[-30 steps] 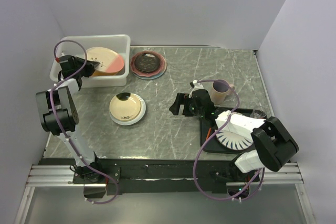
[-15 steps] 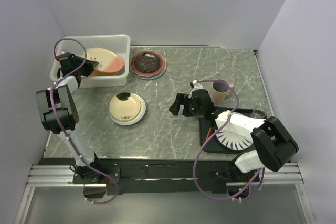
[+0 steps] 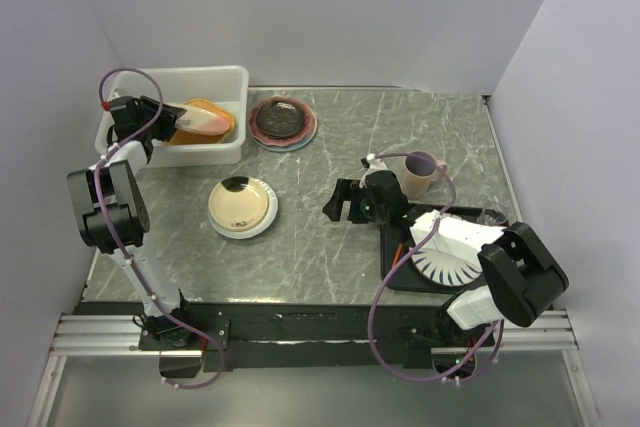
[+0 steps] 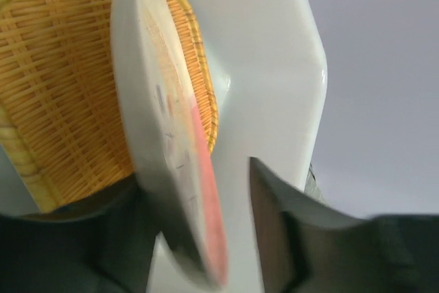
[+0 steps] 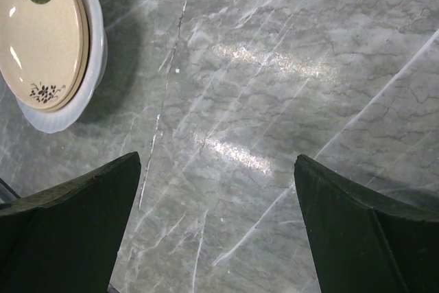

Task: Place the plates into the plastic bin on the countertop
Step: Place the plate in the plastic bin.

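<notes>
The plastic bin [image 3: 190, 74] stands at the back left of the countertop [image 3: 320, 247]. Inside it, a cream plate with a pink edge [image 3: 205, 120] leans over the orange woven-textured plate [image 3: 207, 105]. My left gripper [image 3: 158, 119] is at the bin's left end. In the left wrist view the pink-edged plate [image 4: 161, 135] stands edge-on between the jaws of my left gripper [image 4: 199, 183], with a clear gap to the right finger [image 4: 274, 224]. A dark brown pink-rimmed plate [image 3: 282, 120] lies right of the bin. A tan-gold plate [image 3: 240, 203] rests on a white plate [image 3: 263, 223]. My right gripper [image 3: 340, 202] hovers open over bare countertop [image 5: 274, 66].
A black tray [image 3: 395, 259] holding a striped white plate [image 3: 445, 265] sits at the front right under the right arm. A pink mug [image 3: 422, 173] stands behind it. The tan-gold plate [image 5: 38, 39] shows at the right wrist view's top left.
My left gripper's jaws have opened. The pink-edged plate has tipped to a new lean in the bin, and the orange plate under it now shows. The right arm has not moved.
</notes>
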You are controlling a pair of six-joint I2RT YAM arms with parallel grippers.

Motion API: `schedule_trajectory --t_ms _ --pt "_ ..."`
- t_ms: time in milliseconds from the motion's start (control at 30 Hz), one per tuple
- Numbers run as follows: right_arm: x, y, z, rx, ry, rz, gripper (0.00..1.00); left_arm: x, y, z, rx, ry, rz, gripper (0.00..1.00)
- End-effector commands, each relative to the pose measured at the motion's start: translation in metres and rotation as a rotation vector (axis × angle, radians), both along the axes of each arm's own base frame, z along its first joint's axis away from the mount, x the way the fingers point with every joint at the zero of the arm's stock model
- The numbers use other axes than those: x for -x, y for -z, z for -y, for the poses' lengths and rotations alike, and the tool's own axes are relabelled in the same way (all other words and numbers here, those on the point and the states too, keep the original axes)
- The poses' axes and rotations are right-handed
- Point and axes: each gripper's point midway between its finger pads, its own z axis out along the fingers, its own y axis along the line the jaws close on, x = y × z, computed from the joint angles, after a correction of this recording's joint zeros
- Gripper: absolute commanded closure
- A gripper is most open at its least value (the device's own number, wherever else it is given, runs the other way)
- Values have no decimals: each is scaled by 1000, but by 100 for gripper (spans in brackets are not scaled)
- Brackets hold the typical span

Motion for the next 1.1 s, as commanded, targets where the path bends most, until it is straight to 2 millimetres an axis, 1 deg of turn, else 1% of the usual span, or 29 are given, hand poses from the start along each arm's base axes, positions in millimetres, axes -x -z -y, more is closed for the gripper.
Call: schedule_trajectory --t_ms 0,33,67,167,233,367,400,433,467,500,533,567,700,733,800,833,867,933,967,1067 --pt "-9 -24 -11 -32 -15 60 0 -13 -41 -6 -71 5 105 40" --pt "-9 -25 -11 -33 -14 61 0 -13 -38 -6 -72 6 92 38" --pt "-9 -24 -11 -33 -14 59 0 -14 -39 -9 -79 -3 88 34" --pt "-9 -25 -12 -36 -16 60 0 -16 -36 -11 -100 3 61 29" --pt "-9 -26 -12 -38 -19 61 0 -17 -34 -12 -115 10 47 28" --pt "-8 -27 -14 -43 -23 59 0 -22 -21 -14 -130 26 -15 24" --pt "-8 -27 -13 -43 -23 59 0 -24 -20 -18 -157 27 -23 23" --pt "-7 -27 -14 -46 -22 58 0 -23 -16 -19 -166 27 -52 23" --pt "-8 -27 -14 -45 -23 59 0 -28 -17 -20 -200 38 -52 19" --pt "-7 -27 -15 -47 -25 58 0 -25 -11 -22 -207 39 -91 16" --pt "-8 -28 -16 -53 -25 57 0 -26 -10 -25 -222 31 -106 15" --pt "-7 -29 -19 -56 -33 58 0 -29 -12 -24 -230 38 -104 13" --pt "-7 -33 -24 -62 -42 62 0 -29 -2 -27 -268 41 -146 9" --pt "-7 -33 -24 -61 -42 60 0 -26 5 -28 -268 43 -176 9" --pt "-7 -35 -25 -64 -45 64 0 -28 10 -28 -288 50 -194 8" --pt "-7 -36 -26 -62 -49 63 0 -29 9 -28 -293 58 -204 7" --pt "-6 -37 -28 -63 -53 62 0 -29 14 -29 -316 59 -225 5" --pt "-5 -41 -28 -66 -58 70 0 -30 13 -29 -343 62 -239 3" --pt "-5 -42 -28 -66 -57 72 0 -27 16 -29 -362 62 -263 2" --pt "-4 -50 -28 -73 -60 88 0 -24 15 -30 -418 41 -293 1"
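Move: Inside the bin, the tilted plate has its middle about 4 cm ahead of the left hand, 5 cm to its right and 3 cm below; its near edge is beside the half-open fingers. The woven basket is beneath, some 6 cm ahead, 5 cm right and 9 cm down. The dark plate stack stands roughly 26 cm right and 5 cm ahead. From the right hand, the tilted plate is about 28 cm ahead and 35 cm left, near its height. Opening its already parted fingers to nearly full width, the left hand eases forward and left within the bin, then sinks about 4.5 cm beside the plate's near edge, drawing back slightly. The hand tips about 20 degrees further down while its left side rolls up by nearly as much. Late on, the empty, open right hand drifts a couple of centimetres left and up over the counter. ##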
